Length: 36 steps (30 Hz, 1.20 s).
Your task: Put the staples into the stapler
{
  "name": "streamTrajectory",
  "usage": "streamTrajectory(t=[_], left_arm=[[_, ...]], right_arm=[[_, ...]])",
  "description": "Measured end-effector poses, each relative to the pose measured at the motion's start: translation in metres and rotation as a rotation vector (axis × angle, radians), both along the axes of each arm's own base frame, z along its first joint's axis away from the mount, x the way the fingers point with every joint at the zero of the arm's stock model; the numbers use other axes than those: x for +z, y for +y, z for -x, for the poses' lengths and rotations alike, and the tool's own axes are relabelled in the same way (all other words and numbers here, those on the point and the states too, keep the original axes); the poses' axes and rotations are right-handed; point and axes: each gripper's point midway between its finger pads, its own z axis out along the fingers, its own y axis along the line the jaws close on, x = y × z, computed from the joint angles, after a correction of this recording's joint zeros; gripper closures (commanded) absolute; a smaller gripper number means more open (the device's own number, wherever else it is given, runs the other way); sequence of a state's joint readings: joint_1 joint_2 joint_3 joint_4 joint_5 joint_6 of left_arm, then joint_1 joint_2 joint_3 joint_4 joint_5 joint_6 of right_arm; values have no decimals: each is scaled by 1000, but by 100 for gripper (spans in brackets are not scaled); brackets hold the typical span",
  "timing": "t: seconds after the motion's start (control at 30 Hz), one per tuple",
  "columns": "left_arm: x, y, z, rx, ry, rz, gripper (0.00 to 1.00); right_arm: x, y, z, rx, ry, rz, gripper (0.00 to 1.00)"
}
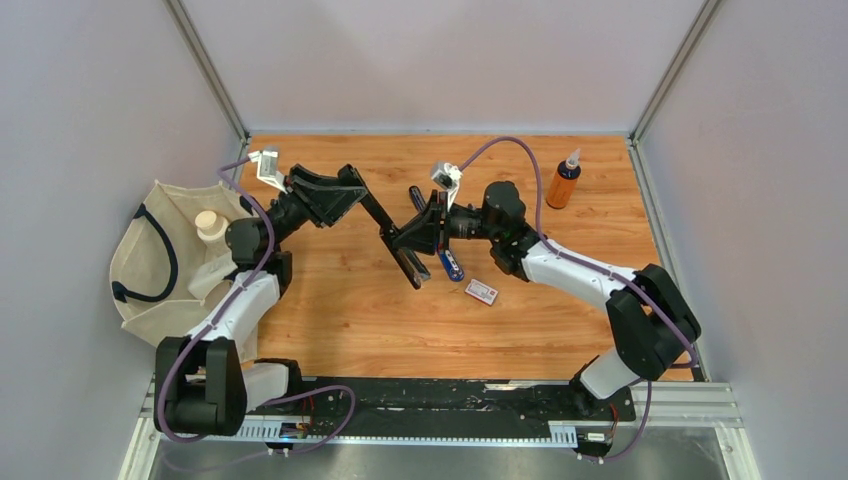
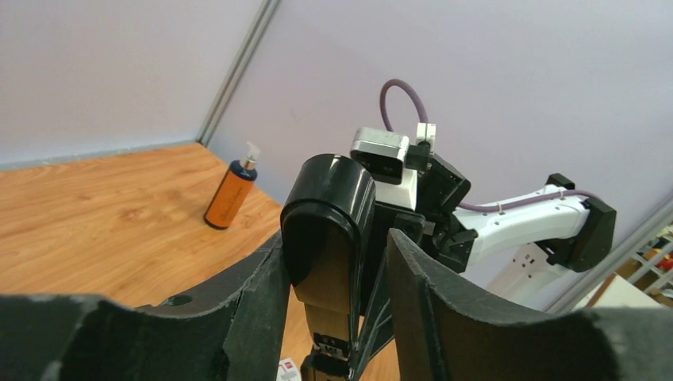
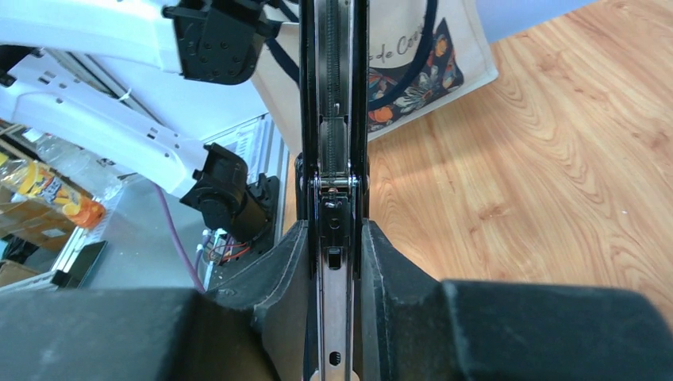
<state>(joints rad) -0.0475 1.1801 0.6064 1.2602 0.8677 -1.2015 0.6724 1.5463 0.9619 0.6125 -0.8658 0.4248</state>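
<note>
The black stapler (image 1: 408, 265) hangs opened above the middle of the table, held between both arms. My right gripper (image 3: 335, 238) is shut on its metal rail (image 3: 333, 317), with the magazine running away from the camera. My left gripper (image 2: 337, 246) stands open around the rounded black cover end (image 2: 329, 198). The left finger lies against the cover and a gap shows at the right finger (image 2: 428, 302). The staples, a small white box with a red label (image 1: 482, 291), lie on the table just right of the stapler. A corner of the box (image 2: 287, 369) peeks out below the left fingers.
An orange bottle (image 1: 563, 182) stands at the back right. A cream tote bag (image 1: 160, 255) with a pale cup (image 1: 210, 224) lies at the left edge. A small blue object (image 1: 449, 264) lies under the right gripper, next to the stapler.
</note>
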Motion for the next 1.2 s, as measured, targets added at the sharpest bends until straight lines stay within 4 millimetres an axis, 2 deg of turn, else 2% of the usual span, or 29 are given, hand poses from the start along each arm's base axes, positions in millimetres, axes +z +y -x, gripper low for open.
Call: streamTrajectory(t=[0.17,0.43,0.7,0.9,1.03,1.2], left_arm=[[-7,3,-3,33,22,-26,27],[-18,10,-7,86,43,-79,25],[-50,22,-16,172,108,-219,23],[-71,38,-27,239,178,-333,22],[-71,43,-27,254,196,-413,21],[-58,51,-19,285,195,-526,20]], right_arm=[[-2,-4,-10,-53,9,15,100],[-9,-8,-16,-102,10,52,100],[-32,-16,-36,-228,75,138,100],[-41,-21,-49,-304,96,197,100],[-45,-22,-60,-350,92,227,100],[-65,-19,-74,-400,117,298,100]])
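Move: The black stapler, hinged wide open, sits by its middle in the right fingers; from the left hand, which is at its raised end, that middle is about 5 cm back, 6 cm right and 11 cm lower. The open blue stapler on the table is some 13 cm ahead of the right hand, 8 cm to its right and 23 cm below. The staple box is level with the right hand, about 17 cm to its right and 24 cm below. Open the left fingers wider to free the black stapler's raised end, then bring the left gripper down and off to the left, rising slightly at the finish, while its upward-pointing fingers tip down to about level. Keep the right grip shut and carry the black stapler forward and down, about 7 cm each, towards the blue stapler, turning the hand clockwise some 20 degrees and tipping the fingers down. ##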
